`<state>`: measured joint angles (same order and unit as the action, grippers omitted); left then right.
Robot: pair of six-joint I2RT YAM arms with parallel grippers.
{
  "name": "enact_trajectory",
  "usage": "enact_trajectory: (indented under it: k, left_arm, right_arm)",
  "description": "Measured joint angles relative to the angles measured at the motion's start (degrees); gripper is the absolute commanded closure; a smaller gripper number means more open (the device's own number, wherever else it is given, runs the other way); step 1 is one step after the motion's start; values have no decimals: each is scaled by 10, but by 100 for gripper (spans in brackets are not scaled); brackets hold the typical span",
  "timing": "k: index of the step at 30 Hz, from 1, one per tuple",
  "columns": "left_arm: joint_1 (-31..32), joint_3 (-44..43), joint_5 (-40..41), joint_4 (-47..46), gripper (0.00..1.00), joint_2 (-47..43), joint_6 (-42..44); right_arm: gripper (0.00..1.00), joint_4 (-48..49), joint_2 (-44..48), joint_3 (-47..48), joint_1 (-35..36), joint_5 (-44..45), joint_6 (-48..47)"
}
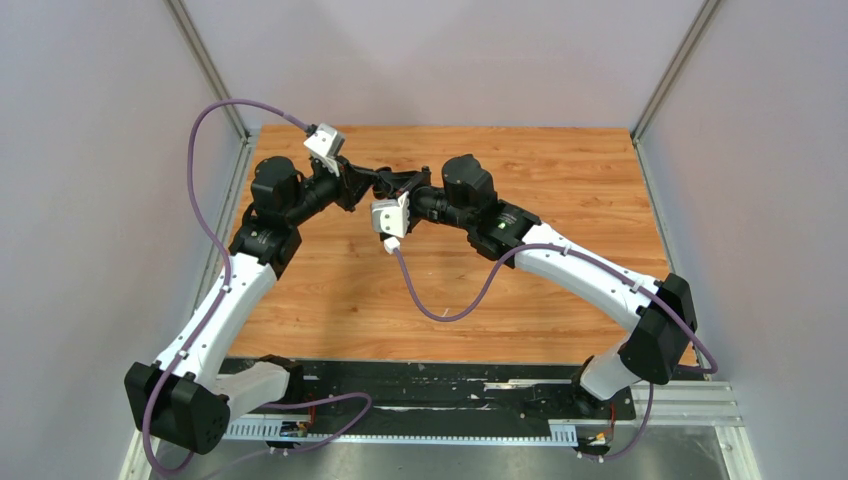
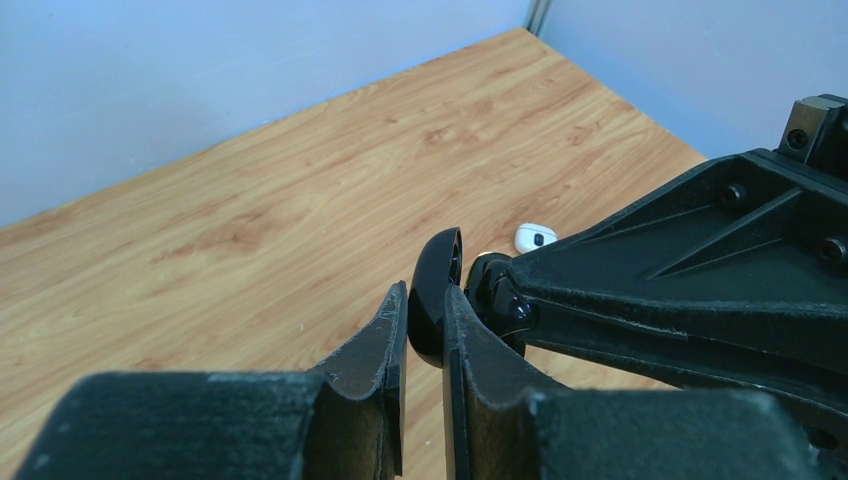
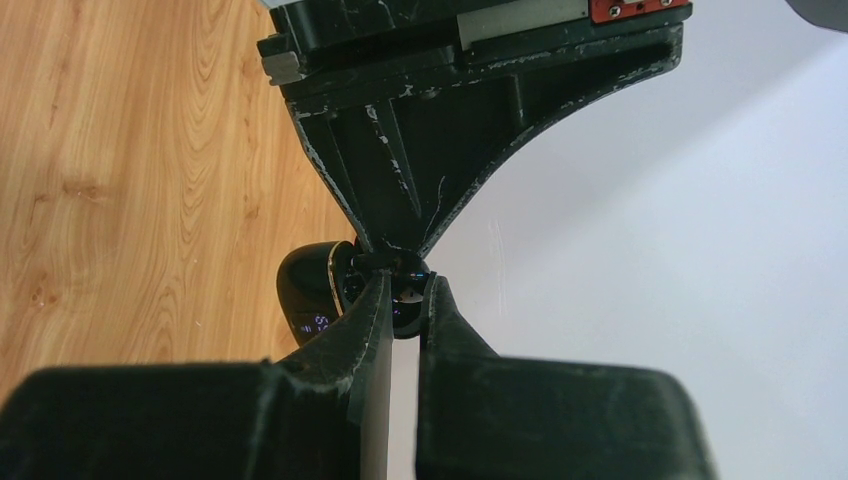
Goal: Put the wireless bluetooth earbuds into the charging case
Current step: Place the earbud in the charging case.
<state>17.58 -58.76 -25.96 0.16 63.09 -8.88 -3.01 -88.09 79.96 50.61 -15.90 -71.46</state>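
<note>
The black charging case is held up above the table where the two grippers meet. My left gripper [image 2: 425,300] is shut on its raised lid [image 2: 437,270]. The case body [image 3: 305,290] shows in the right wrist view, with a small lit display on its side. My right gripper [image 3: 405,285] is shut on a glossy black earbud [image 3: 408,300] right at the case's mouth, against the left fingertips. From the left wrist view the same earbud [image 2: 505,300] sits at the tips of the right fingers [image 2: 700,270]. A white earbud [image 2: 535,238] lies on the wood beyond them.
The wooden table [image 1: 560,170] is fenced by pale walls at the back and both sides. Purple cables loop from each wrist, one [image 1: 440,300] sagging over the table's middle. In the top view both grippers meet near the back left [image 1: 395,185].
</note>
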Motion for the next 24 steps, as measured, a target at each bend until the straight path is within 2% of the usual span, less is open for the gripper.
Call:
enact_trajectory:
  k: [11, 13, 17, 24]
  left_arm:
    - [0, 0, 5, 0, 100, 0, -2]
    - [0, 0, 3, 0, 100, 0, -2]
    - [0, 0, 1, -1, 100, 0, -2]
    - [1, 1, -1, 0, 100, 0, 0]
  right_arm:
    - [100, -10, 0, -1, 0, 0, -3]
    - [92, -11, 0, -1, 0, 0, -3]
    - [86, -15, 0, -1, 0, 0, -5]
    - [66, -26, 0, 0, 0, 0, -9]
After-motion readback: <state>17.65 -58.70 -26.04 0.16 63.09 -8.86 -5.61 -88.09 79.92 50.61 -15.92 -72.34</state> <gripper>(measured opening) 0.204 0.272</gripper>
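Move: The black charging case, held open in the left fingers, lies about 1 cm ahead, 1 cm left and 1 cm below the right hand, whose fingers already have the black earbud at its socket. From the left hand the case middle is level fore and aft, some 2 cm to the right, at the same height. The white case stands on the table roughly 28 cm right of the left hand, 6 cm ahead and 30 cm below. Fingertips still around the earbud at the case's socket, the right hand eases down about 1 cm against the open case, pausing briefly midway. During the second half of that sinking the fingers spread from nearly shut to about a quarter open, letting go of the earbud. The left hand stays in place and keeps its pinch on the case. ##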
